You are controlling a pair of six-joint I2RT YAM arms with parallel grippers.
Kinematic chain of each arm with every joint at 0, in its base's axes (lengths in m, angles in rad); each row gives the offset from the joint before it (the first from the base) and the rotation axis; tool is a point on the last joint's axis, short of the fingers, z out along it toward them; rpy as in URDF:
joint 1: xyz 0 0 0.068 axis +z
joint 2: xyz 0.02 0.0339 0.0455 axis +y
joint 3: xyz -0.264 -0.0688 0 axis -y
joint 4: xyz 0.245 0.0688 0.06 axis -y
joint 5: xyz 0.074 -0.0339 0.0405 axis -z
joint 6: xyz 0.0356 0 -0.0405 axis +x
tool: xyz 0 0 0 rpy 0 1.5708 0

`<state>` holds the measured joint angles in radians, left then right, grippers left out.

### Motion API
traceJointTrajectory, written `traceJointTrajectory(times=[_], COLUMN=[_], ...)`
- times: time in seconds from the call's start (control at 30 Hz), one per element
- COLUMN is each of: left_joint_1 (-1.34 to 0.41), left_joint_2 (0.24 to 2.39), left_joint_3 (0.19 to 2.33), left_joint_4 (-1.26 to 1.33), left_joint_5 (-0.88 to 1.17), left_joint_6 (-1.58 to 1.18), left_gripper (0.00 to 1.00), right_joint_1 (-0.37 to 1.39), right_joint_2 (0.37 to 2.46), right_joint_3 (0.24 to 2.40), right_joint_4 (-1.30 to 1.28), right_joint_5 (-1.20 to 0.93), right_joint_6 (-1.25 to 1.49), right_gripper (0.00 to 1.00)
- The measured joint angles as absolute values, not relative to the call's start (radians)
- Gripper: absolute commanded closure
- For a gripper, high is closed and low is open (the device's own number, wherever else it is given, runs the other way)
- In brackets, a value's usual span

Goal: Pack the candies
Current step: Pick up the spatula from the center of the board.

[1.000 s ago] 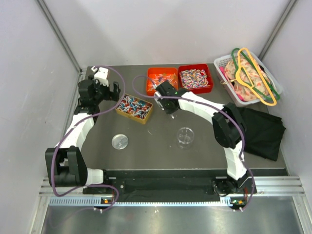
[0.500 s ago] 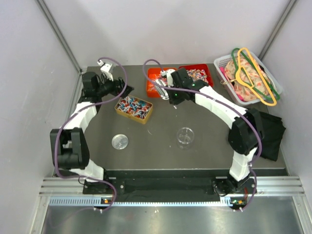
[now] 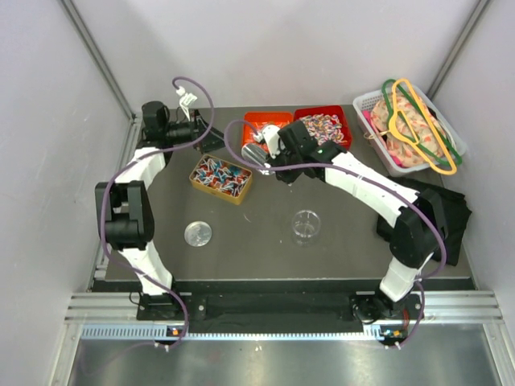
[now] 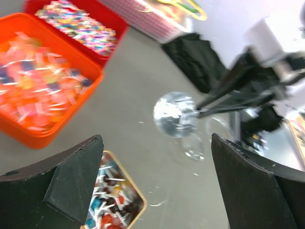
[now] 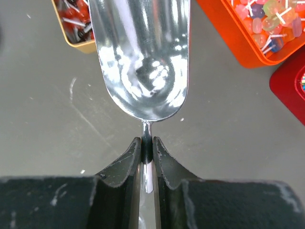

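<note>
The candies [image 3: 220, 175] in red, blue and white wrappers fill a tan tray [image 3: 242, 193] at the left middle of the table; the tray's corner also shows in the left wrist view [image 4: 138, 202] and the right wrist view [image 5: 83, 45]. My right gripper [image 5: 147, 143] is shut on the thin handle of a shiny metal scoop [image 5: 143, 57], whose bowl holds no candy. In the top view the scoop [image 3: 254, 153] hovers between the tan tray and the orange bin. My left gripper [image 4: 155, 183] is open with nothing between its fingers, behind the tray [image 3: 208, 133].
An orange bin [image 3: 268, 125] and a red bin [image 3: 322, 129] of other sweets stand at the back. A clear cup [image 3: 306, 226] and a round lid [image 3: 198, 234] sit nearer the front. A white basket with hangers [image 3: 410, 125] and a black cloth [image 3: 438, 217] lie on the right.
The left arm has swung back and its open gripper has moved right, toward the orange bin. The right arm has lifted the scoop.
</note>
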<state>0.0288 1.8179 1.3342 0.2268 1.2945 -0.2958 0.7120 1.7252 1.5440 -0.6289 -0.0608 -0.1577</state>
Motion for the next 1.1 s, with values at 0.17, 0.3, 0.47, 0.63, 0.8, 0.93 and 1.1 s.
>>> traceJointTrajectory(times=[0.17,0.3,0.47,0.63,0.8,0.93,1.1], left_joint_1=[0.017,0.002,-0.054,-0.108,-0.11,-0.113,-0.137], left_joint_2=[1.831,1.865,2.039,2.151,2.151,2.151,2.151], left_joint_3=[1.356,1.348,1.407,1.415,1.426,1.436,1.45], left_joint_4=[0.247,0.458,1.018,1.171,1.245,1.27,1.283], left_joint_5=[1.407,1.45,1.477,1.486,1.489,1.489,1.49], left_joint_6=[-0.352,-0.567,-1.216,-1.532,-1.632,-1.674,-1.704], left_gripper=[0.01,0.01,0.01,0.01,0.01,0.01,0.01], right_joint_1=[0.713,0.717,0.744,0.763,0.763,0.764,0.764], right_joint_2=[1.723,1.71,1.671,1.621,1.584,1.573,1.573], right_joint_3=[1.531,1.531,1.532,1.536,1.538,1.538,1.538], right_joint_4=[-0.64,-0.64,-0.638,-0.637,-0.637,-0.636,-0.643], right_joint_5=[-0.023,0.02,0.079,0.104,0.122,0.134,0.131], right_joint_6=[-0.226,-0.273,-0.341,-0.373,-0.398,-0.417,-0.424], right_gripper=[1.0,1.0,1.0,1.0,1.0,1.0,1.0])
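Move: The spatula, already in the right fingers by its handle, has its middle about 12 cm to the right of the open left hand, 6 cm back and nearly level in height. From the right hand it lies some 5 cm left, 3 cm ahead and 3 cm up, and the left gripper it is brought to is roughly 17 cm left, 9 cm ahead and 4 cm higher. On the table, 18 cm below the left hand, the yellow box sits 8 cm back, and the orange box 14 cm right and 6 cm ahead. The spatula is lifted about 6 cm by the right hand, which keeps its pinch on the handle, drifts some 3 cm right and tips its fingers upward. The open left hand closes in on the bowl, travelling about 7 cm right and 3 cm back, rising, dipping and rising a little, while it rolls some 30 degrees and swings clockwise to point straight right; its fingers stay wide. ##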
